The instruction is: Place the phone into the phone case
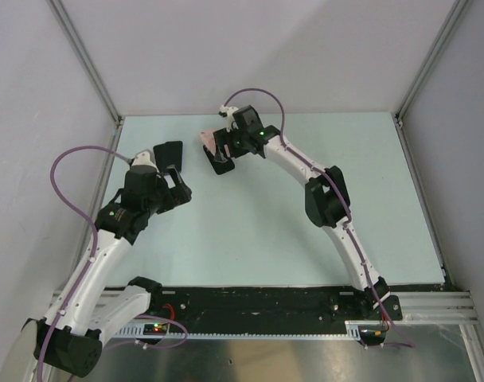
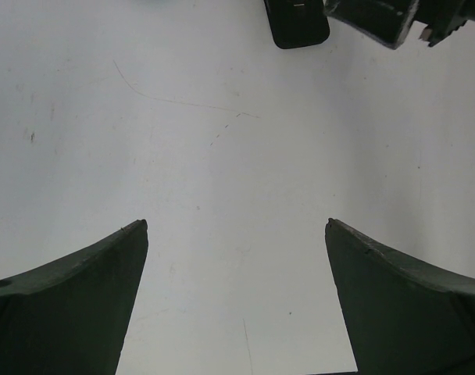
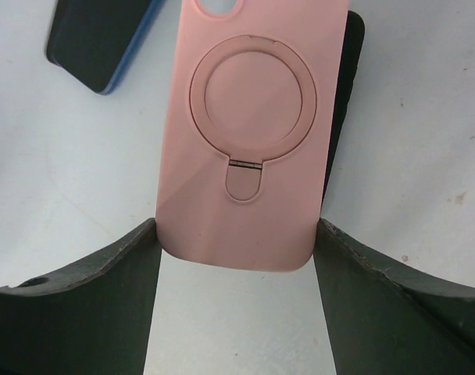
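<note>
A pink phone case (image 3: pixel 249 133), its ring holder facing the camera, sits between the fingers of my right gripper (image 3: pixel 237 223). Both fingers press against its long edges, so the gripper is shut on it. From above, the case (image 1: pixel 211 141) shows at the far middle of the table, with the right gripper (image 1: pixel 220 148) on it. The phone (image 3: pixel 97 43) is dark with a blue edge and lies flat just beyond the case; it also shows from above (image 1: pixel 220 165). My left gripper (image 2: pixel 236 223) is wide open over bare table, with nothing between its fingers, to the left (image 1: pixel 174 169).
The pale table (image 1: pixel 306 223) is walled by grey panels, with metal posts (image 1: pixel 119 119) at the back corners. A dark strip (image 3: pixel 345 101) runs along the case's right side; I cannot tell what it is. Purple cables loop over both arms.
</note>
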Tool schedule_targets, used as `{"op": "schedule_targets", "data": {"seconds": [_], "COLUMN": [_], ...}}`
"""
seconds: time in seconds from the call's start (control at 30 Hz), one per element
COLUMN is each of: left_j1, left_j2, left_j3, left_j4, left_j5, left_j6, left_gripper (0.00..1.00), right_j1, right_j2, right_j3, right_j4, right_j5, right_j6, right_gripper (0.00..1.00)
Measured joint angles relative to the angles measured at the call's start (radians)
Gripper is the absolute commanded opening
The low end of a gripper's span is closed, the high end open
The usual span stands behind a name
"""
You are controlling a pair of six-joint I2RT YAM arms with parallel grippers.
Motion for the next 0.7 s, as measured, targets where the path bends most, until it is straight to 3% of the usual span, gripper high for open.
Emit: {"op": "schedule_targets", "data": {"seconds": [0.2, 0.53, 0.7], "left_j1": [0.000, 0.002, 0.002], "left_j2": [-0.002, 0.036, 0.069], "left_j3": [0.000, 0.000, -0.012], "left_j4": [0.000, 0.011, 0.048], "left_j5": [0.001, 0.040, 0.068], "left_j6": [-0.007, -0.054, -0.089], "left_gripper": [0.98, 0.98, 0.98], "right_j1": [-0.056, -0.154, -0.146], "right_j2": [-0.101, -0.525, -0.634], "right_j3": [-0.142, -0.905, -1.214], "right_j4": [0.072, 0.468, 0.743], "right_j5": [-0.130, -0.357, -0.467], "right_j6": [0.143, 0.549, 0.821], "right_gripper": [0.57, 0.57, 0.57]}}
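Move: The right hand already pinches the pink phone case by its near end and is bound for the open middle of the table, about 18 cm back and 10 cm to its right, some 8 cm below. The black slab lies 5 cm ahead, 3 cm left and 8 cm down; the blue-edged phone is 5 cm ahead and 23 cm left at that height. From the left hand the open middle is roughly 2 cm ahead, 22 cm right and 17 cm down. Keeping its pinch on the case's near end, the right hand eases up some 3 cm, then sweeps back about 14 cm and right about 8 cm, away from the black slab and over the open table, while its left side rises and its fingers tip down, some 50 degrees of turn in all. Late on, the left hand, fingers still wide open and empty, edges about 2 cm to its right with a little sinking and forward drift, towards the right hand. ##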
